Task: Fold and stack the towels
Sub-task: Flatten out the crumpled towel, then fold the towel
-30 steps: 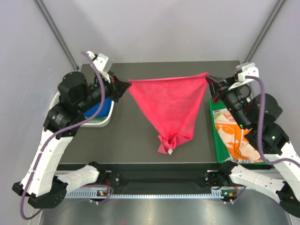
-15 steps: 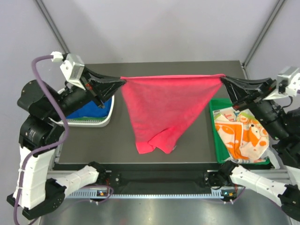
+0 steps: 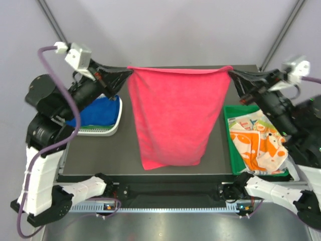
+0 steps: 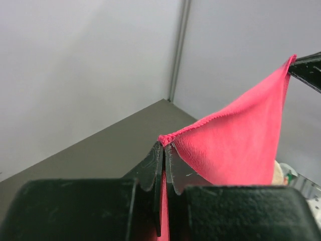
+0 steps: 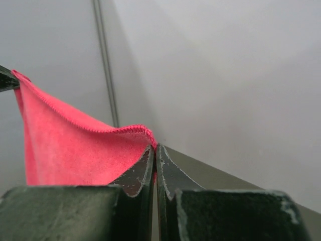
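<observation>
A pink-red towel hangs spread flat between both arms above the dark table, its lower edge near the table's front. My left gripper is shut on its upper left corner. My right gripper is shut on its upper right corner. The top hem runs nearly straight between the two grippers. A blue towel lies in the white mesh basket at the left. An orange and white printed towel lies in the green tray at the right.
The basket sits under the left arm, the tray under the right arm. Grey walls and two slanted metal poles stand behind the table. The arm bases and a cable rail run along the near edge.
Both grippers have lifted and drawn the pink-red towel up and apart. It went from a bunched triangle with a crumpled tip to a flat hanging rectangle.
</observation>
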`<state>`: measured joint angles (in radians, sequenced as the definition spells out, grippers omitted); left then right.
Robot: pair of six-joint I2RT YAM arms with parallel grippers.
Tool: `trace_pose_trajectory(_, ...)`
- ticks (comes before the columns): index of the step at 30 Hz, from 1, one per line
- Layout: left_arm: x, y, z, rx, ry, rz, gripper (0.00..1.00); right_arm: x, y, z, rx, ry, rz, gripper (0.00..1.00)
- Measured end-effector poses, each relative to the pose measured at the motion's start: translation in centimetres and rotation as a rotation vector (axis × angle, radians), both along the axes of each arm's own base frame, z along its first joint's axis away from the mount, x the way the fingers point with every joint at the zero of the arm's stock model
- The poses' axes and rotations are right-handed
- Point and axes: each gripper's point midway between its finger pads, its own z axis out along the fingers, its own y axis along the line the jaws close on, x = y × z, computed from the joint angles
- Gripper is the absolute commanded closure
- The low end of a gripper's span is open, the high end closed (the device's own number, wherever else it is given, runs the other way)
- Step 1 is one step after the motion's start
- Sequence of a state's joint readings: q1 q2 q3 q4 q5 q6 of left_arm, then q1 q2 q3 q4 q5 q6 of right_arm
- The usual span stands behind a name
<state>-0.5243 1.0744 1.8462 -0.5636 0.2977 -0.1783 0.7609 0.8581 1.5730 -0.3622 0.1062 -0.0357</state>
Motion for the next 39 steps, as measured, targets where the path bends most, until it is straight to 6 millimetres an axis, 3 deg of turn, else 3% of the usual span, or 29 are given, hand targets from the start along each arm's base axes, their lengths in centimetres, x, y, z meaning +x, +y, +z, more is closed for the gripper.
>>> trace_pose_trajectory(4,5.7,-1.4,-2.3,0.034,0.057,0.084,1.0,5.7,2.2,-2.6,-0.075,0.074,-0.098,1.0)
trace_pose_trajectory(8,13.2,-2.5,-6.0,0.075,0.126,0.161,1.0,14.5,3.3,-6.0,-0.131,0.179,-0.179,1.0)
trace_pose_trajectory(9,15.6,-2.4,-7.4,0.084,0.15,0.188,1.0,17.3,3.2,-7.2,-0.139,0.21,-0.204,1.0)
trace_pose_trajectory(14,25.6,-0.8,-14.9,0.112,0.284,0.282,1.0,27.3,3.2,-14.5,-0.156,0.366,-0.234,1.0)
trace_pose_trajectory(16,29.2,0.0,-18.1,0.118,0.337,0.31,1.0,30.6,2.9,-17.2,-0.151,0.418,-0.238,1.0)
trace_pose_trajectory(19,34.5,1.0,-22.7,0.12,0.405,0.339,1.0,35.2,2.8,-19.4,-0.133,0.445,-0.236,1.0)
trace_pose_trajectory(23,39.2,1.9,-26.8,0.107,0.457,0.348,1.0,39.7,2.5,-22.1,-0.112,0.467,-0.231,1.0)
trace_pose_trajectory(27,40.7,2.0,-29.8,0.095,0.505,0.331,1.0,41.1,2.6,-25.1,-0.111,0.517,-0.216,1.0)
trace_pose_trajectory(31,40.6,1.6,-30.9,0.075,0.518,0.308,1.0,41.3,2.8,-26.9,-0.098,0.541,-0.203,1.0)
trace_pose_trajectory(34,39.3,1.4,-32.7,0.07,0.546,0.297,1.0,40.6,2.8,-29.2,-0.089,0.575,-0.198,1.0)
trace_pose_trajectory(39,35.8,1.4,-37.1,0.083,0.64,0.301,1.0,37.0,2.3,-36.0,-0.09,0.725,-0.195,1.0)
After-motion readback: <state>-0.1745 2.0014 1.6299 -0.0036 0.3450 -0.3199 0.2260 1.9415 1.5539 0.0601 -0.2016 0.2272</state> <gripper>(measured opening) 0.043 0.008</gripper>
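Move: Both grippers already hold the towel's two upper corners high up. The bare far part of the table, where the held edge is to go, lies about 32 cm ahead of each hand and roughly 55 cm below. The white basket is some 21 cm ahead and 23 cm left of the left hand; the green bin is about 9 cm ahead and 22 cm right of the right hand; both are roughly 52 cm lower. Fling the towel out over the table: swing both grippers together fast forward, about 40 cm, sinking ever more steeply and tipping the fingers down 35 to 40 degrees. Then draw both back some 4 to 5 cm towards the base while still lowering, about 37 cm down in all. Keep both corners pinched, the edge stretched between them. ##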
